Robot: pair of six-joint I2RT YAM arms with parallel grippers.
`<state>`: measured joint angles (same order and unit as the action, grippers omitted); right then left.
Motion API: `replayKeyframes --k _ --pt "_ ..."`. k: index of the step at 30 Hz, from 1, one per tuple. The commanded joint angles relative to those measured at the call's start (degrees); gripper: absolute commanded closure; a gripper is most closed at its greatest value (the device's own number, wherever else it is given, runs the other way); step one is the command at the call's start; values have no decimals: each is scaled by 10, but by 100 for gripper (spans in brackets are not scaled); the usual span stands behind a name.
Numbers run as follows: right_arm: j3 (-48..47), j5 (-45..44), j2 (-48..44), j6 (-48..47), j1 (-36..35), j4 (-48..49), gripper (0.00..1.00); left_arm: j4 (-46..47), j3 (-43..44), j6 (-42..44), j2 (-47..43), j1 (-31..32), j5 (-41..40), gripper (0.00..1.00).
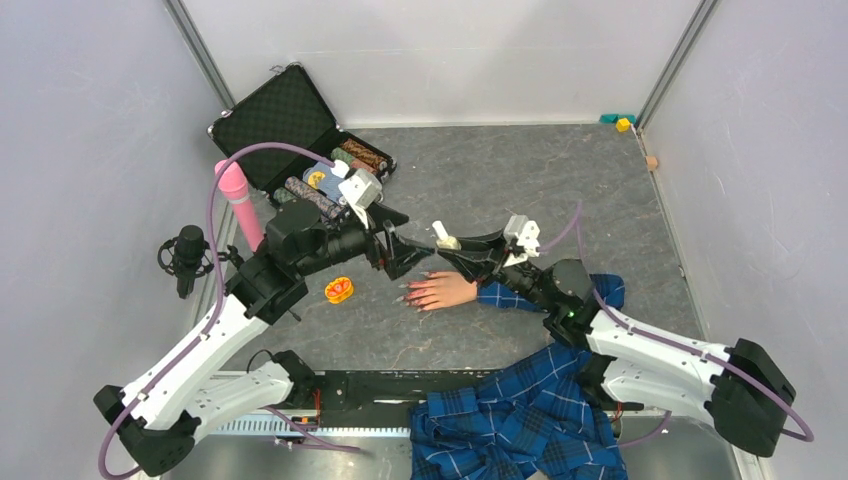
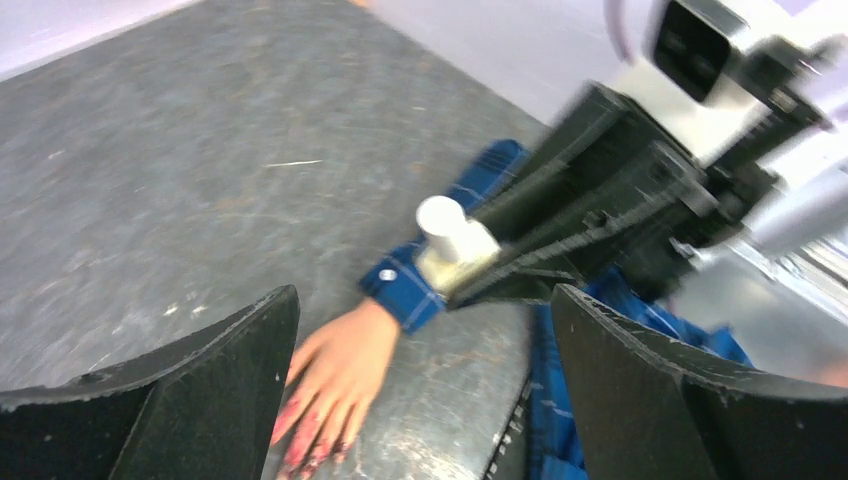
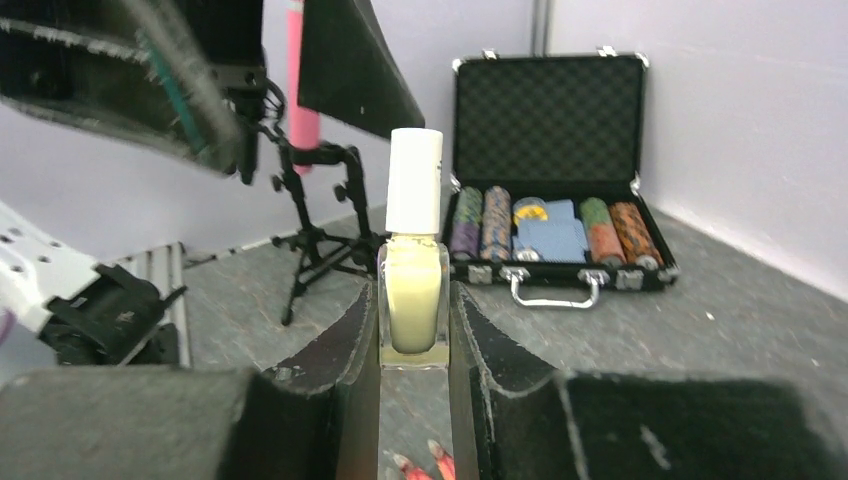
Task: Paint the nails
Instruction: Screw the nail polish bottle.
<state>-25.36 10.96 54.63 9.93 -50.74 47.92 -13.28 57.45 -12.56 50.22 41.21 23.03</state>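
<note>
The flesh-coloured mannequin hand [image 1: 445, 290] lies flat mid-table in a blue plaid sleeve [image 1: 505, 296]. Its grey nails [image 1: 406, 297] point left. They also show in the left wrist view as the nails [image 2: 300, 448] and low between the right fingers as the nails [image 3: 427, 466]. My right gripper [image 1: 452, 246] [image 3: 413, 330] is shut on a small clear bottle [image 1: 444, 238] [image 2: 452, 245] [image 3: 413, 290] of pale yellow liquid with a white cap, held upright above the wrist. My left gripper [image 1: 405, 252] [image 2: 425, 300] stands wide open and empty just left of the bottle, above the fingers.
An open black case of poker chips [image 1: 300, 130] stands at the back left. Next to it are a pink cylinder [image 1: 240, 205] and a microphone on a tripod [image 1: 190, 258]. A small orange object [image 1: 340, 290] lies left of the hand. Plaid cloth [image 1: 520, 425] hangs over the near edge.
</note>
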Motion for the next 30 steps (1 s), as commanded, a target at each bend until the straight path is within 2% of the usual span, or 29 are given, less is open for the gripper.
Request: replayKeyframes --k 1,7,12,17,22,30 --pt "-37 -93 30 -40 -17 -8 100 -18 4 -42 22 -29 -158 0" --pt "-68 -192 81 -73 -54 -41 100 48 -23 -108 41 -70 -60 0" --pt "-93 -229 107 -92 -84 -57 100 45 -20 -140 82 -93 -32 1" --pt "-113 -250 129 -112 -103 -70 100 72 -30 -168 99 -104 7 10" --pt "-124 -267 142 -123 -114 -79 100 79 -31 -177 109 -107 27 27" --pt "-130 -282 147 -128 -119 -88 100 89 -34 -179 112 -108 44 38"
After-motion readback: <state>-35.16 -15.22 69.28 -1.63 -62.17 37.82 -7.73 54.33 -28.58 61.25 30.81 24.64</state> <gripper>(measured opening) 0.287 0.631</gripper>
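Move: The white cap of the nail polish bottle stands about 4 cm to the right of the open left gripper and 2 cm ahead, at its height. The right gripper already holds the bottle; from there, the gap between the left fingers is some 5 cm left, 2 cm back and 3 cm up. From the left gripper, the mannequin hand lies about 6 cm ahead, 5 cm right and 22 cm down; the yellow toy is 6 cm ahead, 20 cm left and equally low. Bring the left gripper about 7 cm forward and 6 cm down to straddle the bottle's cap, tipping its fingers down some 20 degrees, then start closing from wide open to roughly two thirds. Meanwhile keep the right grip on the bottle and carry it down, forward and left to meet the left fingers, dipping the right fingertips and turning clockwise. ##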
